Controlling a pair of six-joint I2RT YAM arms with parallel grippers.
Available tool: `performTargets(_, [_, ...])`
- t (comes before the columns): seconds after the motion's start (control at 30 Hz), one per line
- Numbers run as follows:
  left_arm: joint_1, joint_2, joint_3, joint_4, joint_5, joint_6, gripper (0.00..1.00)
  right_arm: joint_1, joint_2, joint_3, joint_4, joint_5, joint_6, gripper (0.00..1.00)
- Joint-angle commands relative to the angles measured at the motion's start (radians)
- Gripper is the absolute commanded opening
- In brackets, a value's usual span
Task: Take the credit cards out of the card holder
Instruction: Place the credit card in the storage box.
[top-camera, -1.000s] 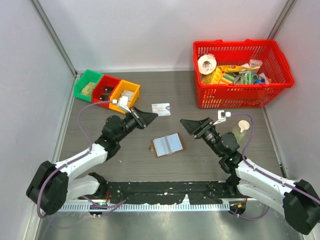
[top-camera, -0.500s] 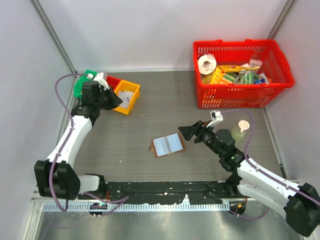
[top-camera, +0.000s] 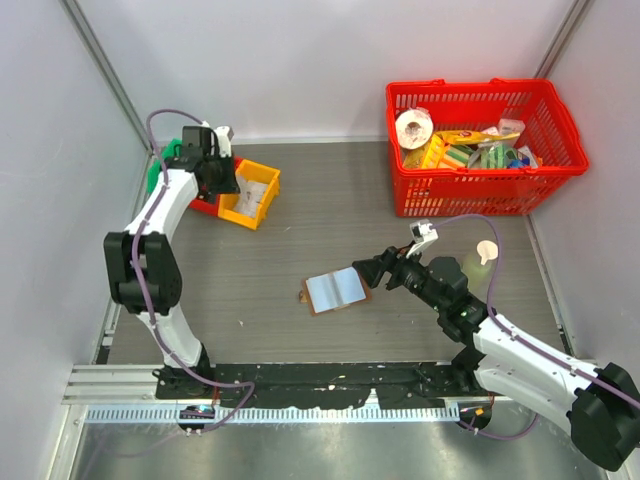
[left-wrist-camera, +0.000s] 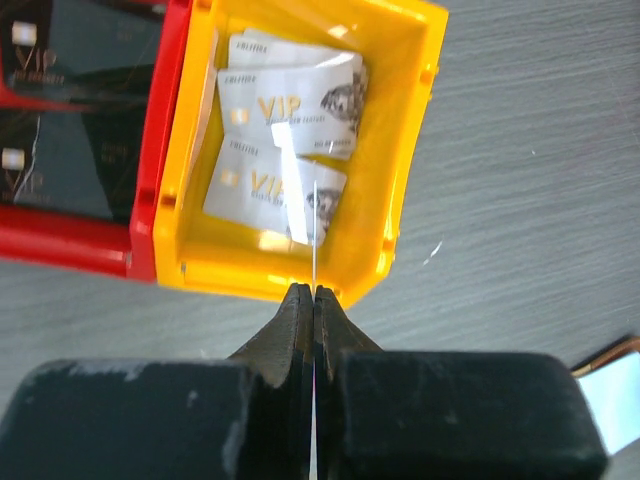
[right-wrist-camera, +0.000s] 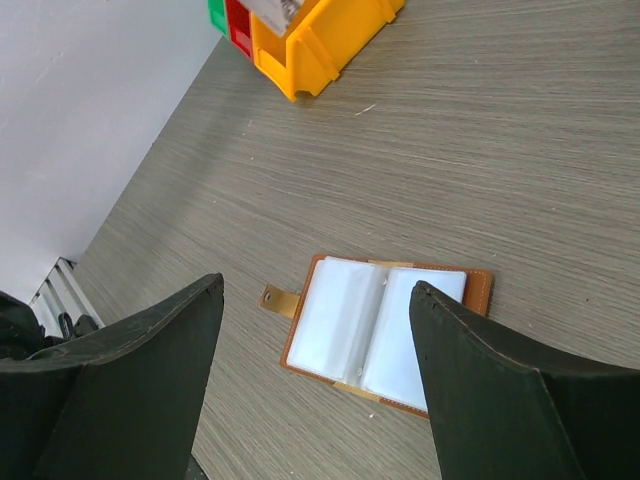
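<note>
The brown card holder (top-camera: 337, 290) lies open on the table, its pale inner panels (right-wrist-camera: 375, 330) facing up. My right gripper (right-wrist-camera: 318, 290) hovers over it, open wide, a finger on each side and nothing held; in the top view this gripper (top-camera: 372, 268) is at the holder's right edge. My left gripper (left-wrist-camera: 314, 290) is shut on a thin credit card (left-wrist-camera: 315, 235) seen edge-on, poised over the yellow bin (left-wrist-camera: 405, 170). Several printed credit cards (left-wrist-camera: 290, 105) lie inside that bin. In the top view the left gripper (top-camera: 222, 183) is at the back left.
A red bin (left-wrist-camera: 150, 150) with dark cards adjoins the yellow one, and a green bin (top-camera: 160, 170) sits beyond, partly hidden by my left arm. A red basket (top-camera: 480, 195) full of goods stands back right. A small white object (top-camera: 487, 250) lies near my right arm.
The left arm swung from the table's middle to the bins at back left. The card held above the table has been carried there. The right gripper opened wider and moved toward the holder.
</note>
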Motion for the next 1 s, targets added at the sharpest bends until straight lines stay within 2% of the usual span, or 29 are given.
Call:
performTargets(0.0, [0.008,0.105,0.131,-0.028,0.099,0.094,0.0,0.004,-0.004,0.039,0.028,-0.031,-0.03,0.79])
performTargets(0.17, [0.011,0.211,0.211,-0.045,0.199,0.108,0.0,0.003,-0.003,0.045,0.013,-0.047,-0.03,0.79])
performTargets(0.33, [0.013,0.263,0.228,-0.049,0.182,0.109,0.02,0.004,-0.007,0.052,-0.014,-0.042,-0.039,0.79])
performTargets(0.43, [0.012,0.268,0.244,-0.063,0.083,0.105,0.2,0.004,0.005,0.066,-0.046,-0.036,-0.055,0.79])
performTargets(0.57, [0.013,0.248,0.28,-0.108,-0.03,0.12,0.36,0.004,0.04,0.103,-0.104,-0.039,-0.076,0.79])
performTargets(0.67, [0.011,0.208,0.291,-0.12,-0.062,0.108,0.48,0.004,0.063,0.123,-0.132,-0.037,-0.093,0.79])
performTargets(0.87, [-0.029,0.053,0.245,-0.134,-0.157,0.031,0.7,0.006,0.149,0.193,-0.237,-0.036,-0.139,0.79])
performTargets(0.97, [-0.072,-0.066,0.14,-0.108,-0.154,-0.055,0.83,0.006,0.203,0.232,-0.277,-0.031,-0.161,0.78])
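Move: The yellow storage box, where the credit card in my left fingers is going, has its middle about 5 cm ahead of my left hand, 5 cm to its right and 10 cm below. The red box adjoins it, some 9 cm to the left of the yellow box's middle and 3 cm farther out. From my right hand, the yellow box is roughly 21 cm ahead, 28 cm left and 13 cm down; the open card holder lies 6 cm left, 2 cm back and 14 cm below. I push my left hand forward and down over the yellow box, about 3 cm out and 6 cm lower with a little drift to the right, and open the fingers on the way down to let go of the card. Still opening wide, they then lift some 7 cm, easing slightly left. My open, empty right hand sinks about 2.5 cm beside the card holder, its wrist tipping over a little. ##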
